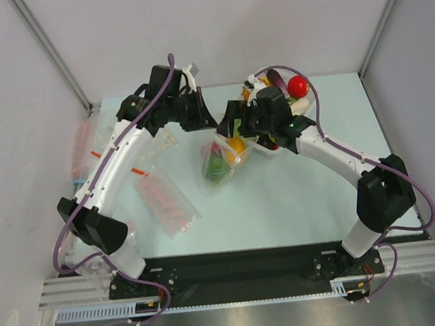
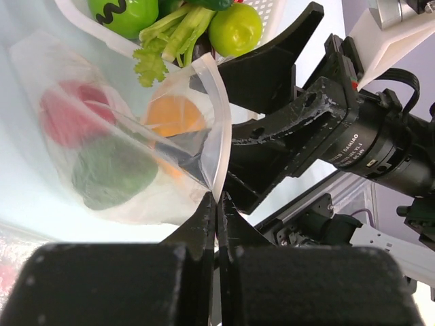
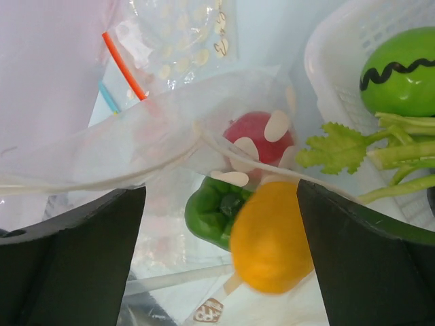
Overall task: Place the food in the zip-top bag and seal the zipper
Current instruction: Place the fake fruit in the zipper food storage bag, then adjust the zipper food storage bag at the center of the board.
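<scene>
The clear zip-top bag [image 1: 219, 163] lies in the middle of the table with its mouth held up. My left gripper [image 2: 217, 200] is shut on the bag's rim [image 2: 212, 136]. Red [image 2: 64, 115], dark green [image 2: 109, 173] and orange [image 2: 175, 114] food shows through the plastic. My right gripper [image 3: 221, 204] stands open over the mouth. A blurred orange piece [image 3: 272, 238] sits between its fingers, close to the right one, with a green pepper [image 3: 214, 210] and a red white-spotted piece [image 3: 255, 136] below. The zipper [image 3: 211, 140] runs unsealed across the opening.
A white basket [image 1: 266, 146] right of the bag holds a green piece with a black zigzag [image 3: 401, 68], celery [image 3: 353, 153] and a light green fruit [image 2: 234, 28]. A red fruit [image 1: 297, 86] lies behind. Flat packets [image 1: 167, 203] and a red strip [image 3: 122, 64] lie at the left.
</scene>
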`<state>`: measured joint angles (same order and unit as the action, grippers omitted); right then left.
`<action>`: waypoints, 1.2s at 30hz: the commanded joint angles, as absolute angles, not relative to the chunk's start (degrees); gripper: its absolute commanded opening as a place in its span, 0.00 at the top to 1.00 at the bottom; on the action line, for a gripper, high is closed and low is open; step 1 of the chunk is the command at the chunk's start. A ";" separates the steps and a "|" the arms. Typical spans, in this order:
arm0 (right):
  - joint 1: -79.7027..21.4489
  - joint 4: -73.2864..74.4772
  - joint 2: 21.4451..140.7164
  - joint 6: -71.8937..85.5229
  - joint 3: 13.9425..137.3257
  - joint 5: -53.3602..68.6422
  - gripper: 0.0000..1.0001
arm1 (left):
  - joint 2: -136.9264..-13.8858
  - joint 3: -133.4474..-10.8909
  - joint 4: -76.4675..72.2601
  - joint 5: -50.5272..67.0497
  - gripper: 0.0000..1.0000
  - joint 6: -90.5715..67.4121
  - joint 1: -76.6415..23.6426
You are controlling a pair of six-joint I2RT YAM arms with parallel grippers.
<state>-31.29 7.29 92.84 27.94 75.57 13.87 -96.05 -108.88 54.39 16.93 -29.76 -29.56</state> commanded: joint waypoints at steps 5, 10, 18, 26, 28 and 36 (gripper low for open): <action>-31.73 6.59 90.63 26.90 76.82 9.84 0.00 | -94.05 -108.38 50.72 18.81 1.00 -31.64 -28.83; -30.41 11.76 86.05 24.88 77.17 9.58 0.04 | -93.52 -107.58 50.98 17.76 1.00 -31.03 -27.95; -29.71 18.54 77.71 22.94 74.36 7.12 0.09 | -91.76 -107.14 51.86 16.44 1.00 -29.53 -27.42; -29.44 21.97 77.78 25.22 70.84 8.78 0.14 | -90.00 -107.05 52.82 16.35 1.00 -29.18 -27.51; -29.53 22.15 79.09 25.92 70.93 9.66 0.16 | -89.56 -107.05 52.91 16.17 1.00 -29.09 -27.51; -29.62 22.59 81.74 27.07 71.80 11.33 0.35 | -88.33 -106.96 53.26 15.82 1.00 -29.09 -27.51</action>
<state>-29.61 23.18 82.13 26.28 70.94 9.93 -91.44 -106.61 54.43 16.08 -29.89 -27.92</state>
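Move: The right hand, already open over the bag mouth, has the bag's right rim some 6 cm to its right, 3 cm back and 3 cm below. The orange fruit lies about 9 cm below it and 2 cm right, the green pepper 4 cm left and 1 cm back; the basket's middle is some 14 cm right and 9 cm ahead. From the left hand, still pinching the bag's lip, that right rim is about 10 cm right, 2 cm ahead and 10 cm lower. Left keeps pinching; right hand arcs up, then down, about 8 cm right-and-back towards the right rim, fingers narrowing. ##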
